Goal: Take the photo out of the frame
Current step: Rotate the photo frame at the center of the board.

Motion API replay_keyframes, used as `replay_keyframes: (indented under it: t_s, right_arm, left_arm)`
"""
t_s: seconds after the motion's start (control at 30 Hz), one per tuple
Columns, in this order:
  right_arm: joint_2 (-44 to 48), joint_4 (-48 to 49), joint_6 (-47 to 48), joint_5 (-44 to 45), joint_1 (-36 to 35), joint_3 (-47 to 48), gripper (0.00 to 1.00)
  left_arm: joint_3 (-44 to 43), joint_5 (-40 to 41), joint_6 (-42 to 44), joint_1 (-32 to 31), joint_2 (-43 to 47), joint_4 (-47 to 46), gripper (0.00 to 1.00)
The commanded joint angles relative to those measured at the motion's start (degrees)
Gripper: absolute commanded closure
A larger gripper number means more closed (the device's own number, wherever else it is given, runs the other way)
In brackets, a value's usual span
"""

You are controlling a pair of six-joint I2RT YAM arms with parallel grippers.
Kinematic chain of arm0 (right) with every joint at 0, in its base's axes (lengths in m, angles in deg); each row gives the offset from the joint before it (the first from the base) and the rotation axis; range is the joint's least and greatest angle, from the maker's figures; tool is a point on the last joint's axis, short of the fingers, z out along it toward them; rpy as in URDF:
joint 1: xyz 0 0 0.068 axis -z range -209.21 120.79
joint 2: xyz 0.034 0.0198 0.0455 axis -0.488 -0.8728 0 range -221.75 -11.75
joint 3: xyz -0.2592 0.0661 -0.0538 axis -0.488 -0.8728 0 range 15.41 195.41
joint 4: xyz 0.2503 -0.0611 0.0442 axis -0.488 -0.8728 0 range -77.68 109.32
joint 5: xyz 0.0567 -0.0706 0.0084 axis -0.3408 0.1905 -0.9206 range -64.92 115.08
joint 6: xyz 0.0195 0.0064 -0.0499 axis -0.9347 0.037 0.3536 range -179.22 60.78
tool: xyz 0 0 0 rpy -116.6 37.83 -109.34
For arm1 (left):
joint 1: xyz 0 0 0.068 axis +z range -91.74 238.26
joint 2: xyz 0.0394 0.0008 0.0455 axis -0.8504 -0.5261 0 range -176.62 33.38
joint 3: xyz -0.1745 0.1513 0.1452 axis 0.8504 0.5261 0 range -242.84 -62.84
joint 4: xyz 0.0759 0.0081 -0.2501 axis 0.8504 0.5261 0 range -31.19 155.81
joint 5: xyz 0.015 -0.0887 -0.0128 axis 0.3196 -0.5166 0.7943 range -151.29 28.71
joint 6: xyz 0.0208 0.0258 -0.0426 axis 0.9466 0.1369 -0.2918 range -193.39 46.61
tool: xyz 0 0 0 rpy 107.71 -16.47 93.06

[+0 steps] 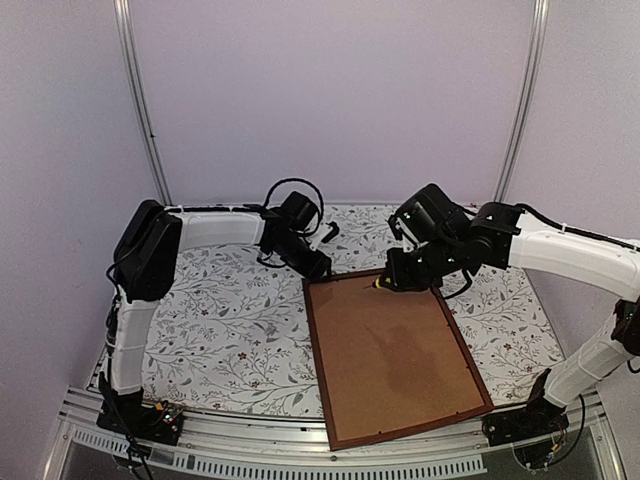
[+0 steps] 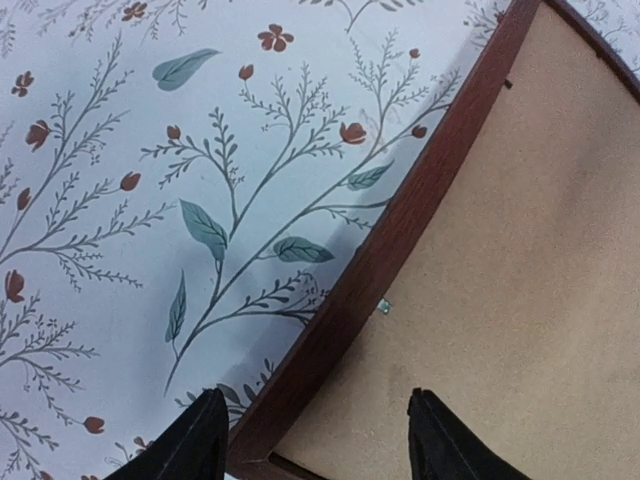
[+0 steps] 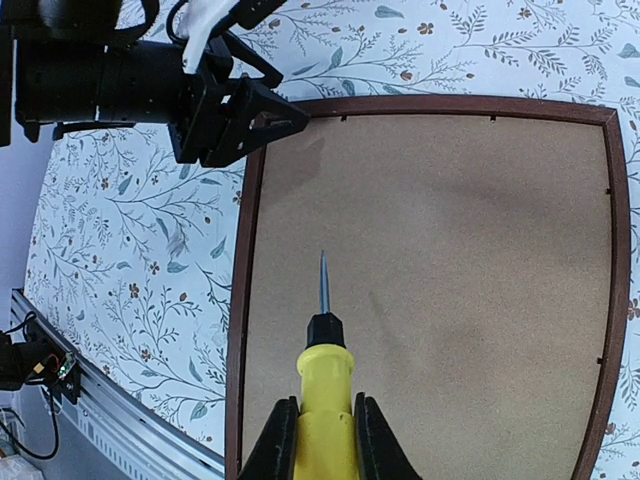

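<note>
The frame (image 1: 316, 350) of dark reddish-brown wood lies face down on the table, its brown backing board (image 1: 390, 350) facing up. The photo is hidden beneath that board. My left gripper (image 2: 315, 440) is open just above the frame's far left corner, one finger (image 2: 195, 440) over the cloth and the other over the board (image 2: 520, 260). A small metal tab (image 2: 384, 306) sits at the frame's (image 2: 400, 240) inner edge. My right gripper (image 3: 325, 440) is shut on a yellow-handled screwdriver (image 3: 326, 390), whose tip points along the board (image 3: 440, 300) near the frame's far edge.
A floral tablecloth (image 1: 230, 330) covers the table. An aluminium rail (image 1: 300, 462) runs along the near edge, and two metal poles (image 1: 140, 100) stand at the back. In the right wrist view the left gripper (image 3: 250, 120) hangs over the frame's (image 3: 245, 300) corner.
</note>
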Motion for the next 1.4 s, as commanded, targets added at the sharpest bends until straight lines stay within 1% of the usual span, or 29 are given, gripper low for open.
replay_keyframes:
  t_s: [0.0,0.17,0.3,0.37,0.5,0.57,0.67,0.87,1.07,1.2,1.3,1.37]
  right_arm:
    - [3.49,1.54,-1.31,1.67,0.19,-1.12,1.0]
    - [4.68,1.28,-1.73,2.28,0.22,-1.53,1.0]
    - [5.26,1.26,-2.22,2.67,0.26,-2.11,1.0]
    - [5.47,1.26,-2.39,3.14,0.26,-2.51,1.0]
    - [5.42,1.33,-2.4,4.4,0.25,-2.68,1.0]
    - [5.26,1.56,-2.34,4.95,0.27,-2.48,1.0]
    - [5.27,2.33,-2.34,5.72,0.21,-2.45,1.0]
    - [4.51,3.17,-1.89,5.78,0.26,-1.88,1.0]
    - [3.74,3.64,-1.53,5.26,0.28,-2.01,1.0]
    - [3.39,4.04,-1.16,5.08,0.31,-2.01,1.0]
    - [3.0,4.22,-0.68,4.66,0.32,-1.65,1.0]
    - [2.38,4.33,-0.27,4.31,0.33,-1.43,1.0]
  left_arm:
    - [-2.64,0.16,2.69,0.31,-3.4,1.86,0.37]
    - [-2.86,0.42,1.38,0.31,-5.51,0.35,0.36]
    - [-2.75,2.23,-0.79,0.23,-6.27,-0.13,0.41]
    - [-2.06,3.34,-1.95,0.14,-6.05,-0.31,0.47]
    - [1.64,5.98,-3.29,-0.45,-4.61,-1.75,0.54]
    - [2.75,8.08,-4.28,-0.65,-4.19,-1.63,0.62]
    - [5.14,10.7,-6.03,-0.66,-2.96,-1.89,0.7]
    - [10.04,13.75,-8.37,-0.02,0.16,-2.6,0.79]
    - [15.62,16.34,-12.39,1.62,4.15,-2.35,0.85]
    - [20.97,17.82,-16.87,2.42,8.08,-2.01,0.87]
    - [25.74,17.02,-21.79,2.25,11.54,-2.82,0.88]
    - [29.83,14.39,-25.52,1.71,14.09,-4.29,0.88]
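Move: The photo frame's far rail, just beside its far-left corner, lies about 3 cm below the open left hand and 1 cm ahead. The backing board's middle is some 18 cm back and 15 cm right of this hand. The screwdriver hovers about 13 cm right, 8 cm back and 12 cm above. From the right hand, that rail end lies roughly 8 cm ahead, 15 cm left and 17 cm below. Left hand sinks 3 cm, pinches the frame's far-left corner, drags it about 9 cm left while turning counter-clockwise. ##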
